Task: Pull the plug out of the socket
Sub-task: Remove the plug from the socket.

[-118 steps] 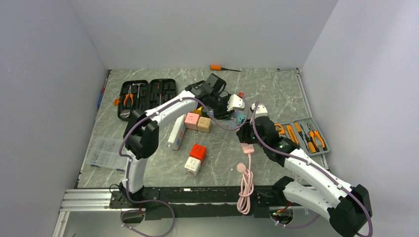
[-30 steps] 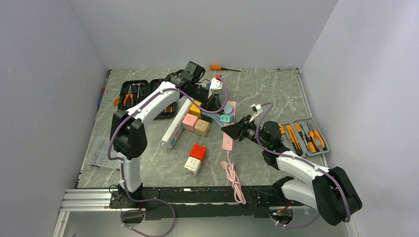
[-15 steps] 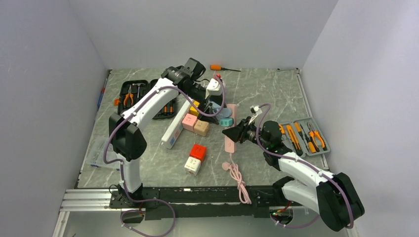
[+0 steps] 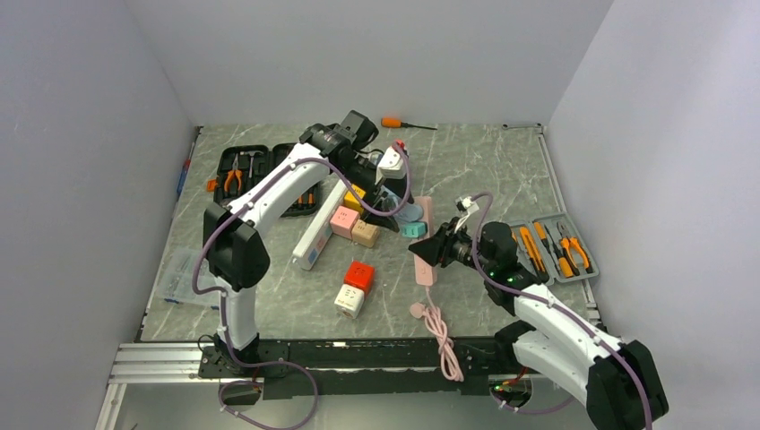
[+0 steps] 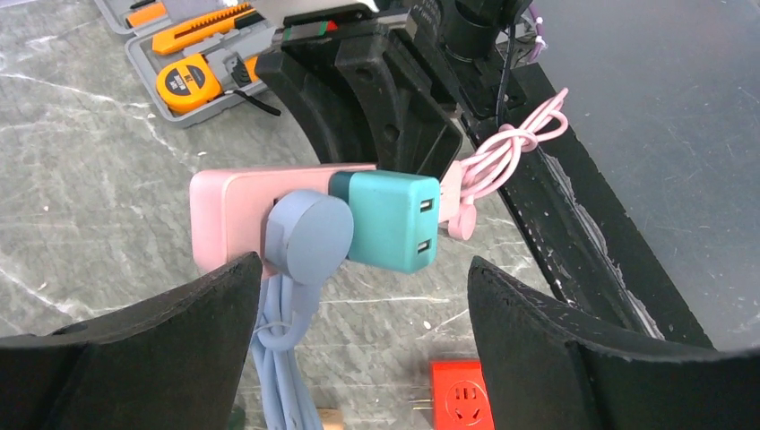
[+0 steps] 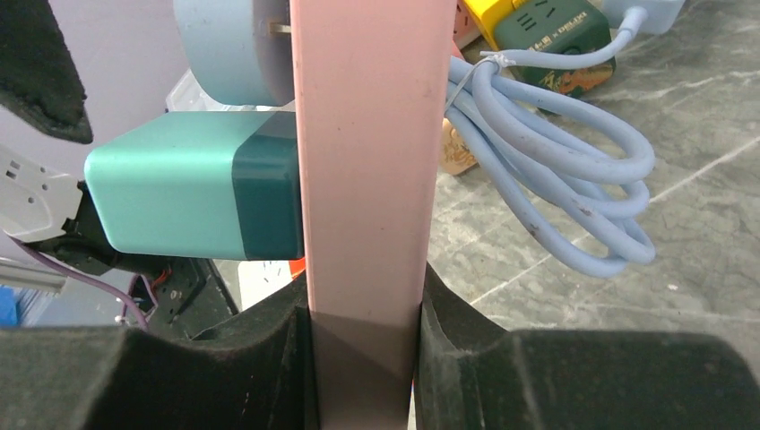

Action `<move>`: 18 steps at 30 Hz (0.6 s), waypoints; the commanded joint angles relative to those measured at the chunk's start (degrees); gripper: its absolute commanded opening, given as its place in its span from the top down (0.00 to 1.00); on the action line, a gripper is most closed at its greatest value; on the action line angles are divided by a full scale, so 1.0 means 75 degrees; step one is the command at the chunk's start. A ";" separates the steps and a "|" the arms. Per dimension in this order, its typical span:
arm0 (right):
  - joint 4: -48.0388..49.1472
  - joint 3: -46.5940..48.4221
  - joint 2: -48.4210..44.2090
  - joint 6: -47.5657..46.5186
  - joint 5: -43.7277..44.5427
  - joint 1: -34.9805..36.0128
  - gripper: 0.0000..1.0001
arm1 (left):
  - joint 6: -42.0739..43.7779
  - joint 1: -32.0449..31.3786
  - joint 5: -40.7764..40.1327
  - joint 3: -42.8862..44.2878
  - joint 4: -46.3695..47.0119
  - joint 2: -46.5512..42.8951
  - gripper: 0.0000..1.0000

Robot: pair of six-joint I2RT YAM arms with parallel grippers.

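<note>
The pink socket strip (image 6: 367, 134) stands on edge, and my right gripper (image 6: 366, 358) is shut on its lower end. A teal USB plug (image 6: 193, 197) and a round blue plug (image 6: 233, 49) stick out of its face; metal prongs show at the blue one. The blue cable (image 6: 556, 170) loops behind. In the left wrist view the strip (image 5: 228, 219), blue plug (image 5: 309, 235) and teal plug (image 5: 390, 219) lie just ahead of my open left gripper (image 5: 358, 331), which holds nothing. From above, the left gripper (image 4: 394, 193) hovers just left of the strip (image 4: 424, 271), close to the right gripper (image 4: 432, 250).
Coloured cube sockets (image 4: 357, 231), a red and white pair (image 4: 354, 287) and a white power strip (image 4: 318, 228) lie left of the pink strip. Tool cases sit at back left (image 4: 264, 175) and right (image 4: 547, 246). An orange screwdriver (image 4: 394, 123) lies at the back. The pink cord (image 4: 439, 331) trails to the near edge.
My left gripper has gone from shut to wide open and stays above the plugs. The right gripper has carried the pink strip a little to the left; its cord has shifted.
</note>
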 commanded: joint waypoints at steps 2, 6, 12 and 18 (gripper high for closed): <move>0.0711 0.0666 -0.0868 -0.0477 -0.0740 0.0104 1.00 | -0.0137 0.0125 -0.0189 0.0041 0.0431 0.0240 0.12; 0.0646 0.0704 -0.0864 -0.0476 -0.0802 0.0107 1.00 | -0.0461 0.0141 -0.0367 -0.0032 0.0854 0.0271 0.12; 0.0444 0.0743 -0.1008 -0.0519 -0.0809 0.0114 1.00 | -0.2142 0.0431 -0.0826 -0.0784 0.3156 -0.0065 0.12; 0.0269 0.0999 -0.0930 -0.0692 -0.0786 0.0099 1.00 | -0.0834 0.0311 0.0087 -0.0071 0.0999 0.0293 0.13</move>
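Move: The round blue plug sits on the pink strip about 1 cm ahead of the open left gripper, 4 cm to its right and some 4 cm below it. The teal plug is beside it, 3 cm back and 5 cm right of the left gripper, equally low. The beige socket lies on the table, about 5 cm back, 8 cm left and 20 cm below. From the right gripper, holding the strip, the blue plug is roughly 9 cm ahead, 2 cm left, 3 cm above. Bring the left gripper forward about 5 cm past the round blue plug while sinking some 3 cm, turning it roughly 10 degrees counter-clockwise and leaving the fingers wide open, so that the plug's tied blue cord comes in line between the fingertips. Keep the right gripper's hold on the pink strip, easing it about 1 cm back and up. ##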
